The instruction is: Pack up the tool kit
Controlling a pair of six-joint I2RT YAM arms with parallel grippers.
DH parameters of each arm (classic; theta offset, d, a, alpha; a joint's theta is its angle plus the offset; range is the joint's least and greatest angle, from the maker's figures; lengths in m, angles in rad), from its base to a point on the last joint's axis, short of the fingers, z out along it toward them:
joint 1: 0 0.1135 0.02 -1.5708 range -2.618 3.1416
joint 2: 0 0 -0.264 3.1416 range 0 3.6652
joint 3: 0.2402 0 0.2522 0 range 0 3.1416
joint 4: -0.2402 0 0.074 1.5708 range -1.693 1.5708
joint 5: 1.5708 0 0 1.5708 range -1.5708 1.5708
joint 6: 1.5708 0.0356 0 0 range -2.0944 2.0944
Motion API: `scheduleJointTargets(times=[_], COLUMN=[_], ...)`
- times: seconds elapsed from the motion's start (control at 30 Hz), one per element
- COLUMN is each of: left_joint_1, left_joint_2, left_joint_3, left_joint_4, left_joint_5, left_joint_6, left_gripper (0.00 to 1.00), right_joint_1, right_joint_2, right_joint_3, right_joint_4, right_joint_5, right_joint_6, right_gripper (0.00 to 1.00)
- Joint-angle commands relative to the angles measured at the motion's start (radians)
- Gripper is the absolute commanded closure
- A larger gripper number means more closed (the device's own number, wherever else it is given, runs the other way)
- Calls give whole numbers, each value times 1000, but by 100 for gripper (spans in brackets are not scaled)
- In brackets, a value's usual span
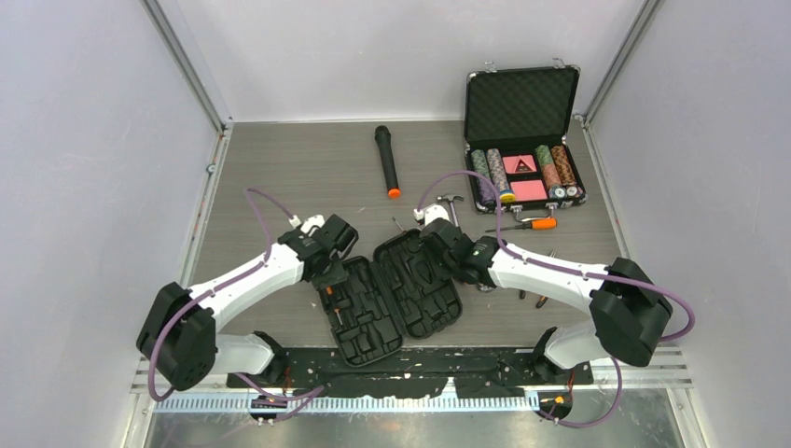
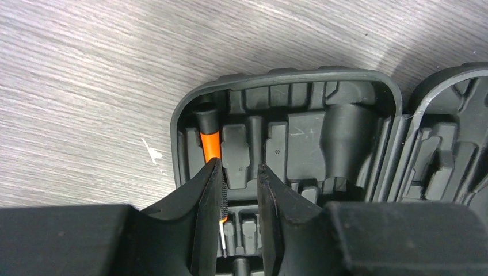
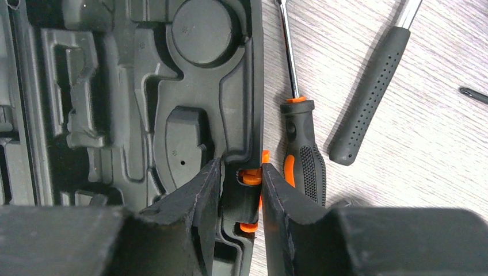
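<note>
The tool kit (image 1: 396,303) lies open flat at the table's middle, both black halves showing moulded slots. My left gripper (image 1: 328,273) hangs over the left half (image 2: 299,132), open (image 2: 239,167). An orange-black screwdriver (image 2: 210,144) lies in the slot along that half's left wall, partly hidden behind my left finger. My right gripper (image 1: 437,235) is shut (image 3: 241,167) on the right half's outer rim (image 3: 144,86), at the orange latch (image 3: 251,175). Another orange-black screwdriver (image 3: 302,149) and the hammer's black handle (image 3: 374,92) lie on the table just beyond that rim.
A black microphone with an orange end (image 1: 386,161) lies at the back centre. An open metal-edged case of poker chips (image 1: 522,140) stands at the back right, with an orange-handled screwdriver (image 1: 527,224) in front of it. More tools lie under my right arm (image 1: 541,294).
</note>
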Motion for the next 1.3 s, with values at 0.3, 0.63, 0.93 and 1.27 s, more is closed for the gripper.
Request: scheduleJointTargets(times=[0.3, 0.63, 0.93, 1.27], left_joint_1=[-29, -57, -58, 152], left_joint_2=[-74, -103, -26, 227], left_joint_3=[-90, -148, -183, 13], left_joint_4=[-76, -49, 29, 136], left_joint_5=[53, 92, 128, 169], left_joint_6=[-110, -169, -170, 105], left_gripper=[86, 88, 100, 100], right_joint_1=[8, 8, 10, 5], right_joint_2=[-46, -39, -46, -78], right_joint_3=[26, 29, 25, -10], right_joint_4=[20, 23, 22, 19], right_joint_5=[-16, -15, -12, 25], right_joint_6=[17, 19, 26, 58], right_gripper=[73, 73, 73, 76])
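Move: From the left hand, the small screwdriver in the open case's left half lies about 4 cm back, 1 cm to the left and 3 cm below. From the same hand, the middle of that left half is some 6 cm back and 5 cm to the right, and the right half's is about 16 cm to the right and 1 cm back. From the right hand, on the case's latch edge, the screwdriver is roughly 20 cm left and 8 cm back. Left hand draws back some 5 cm, sinks, shuts and presses onto the screwdriver; right still grips the case. ##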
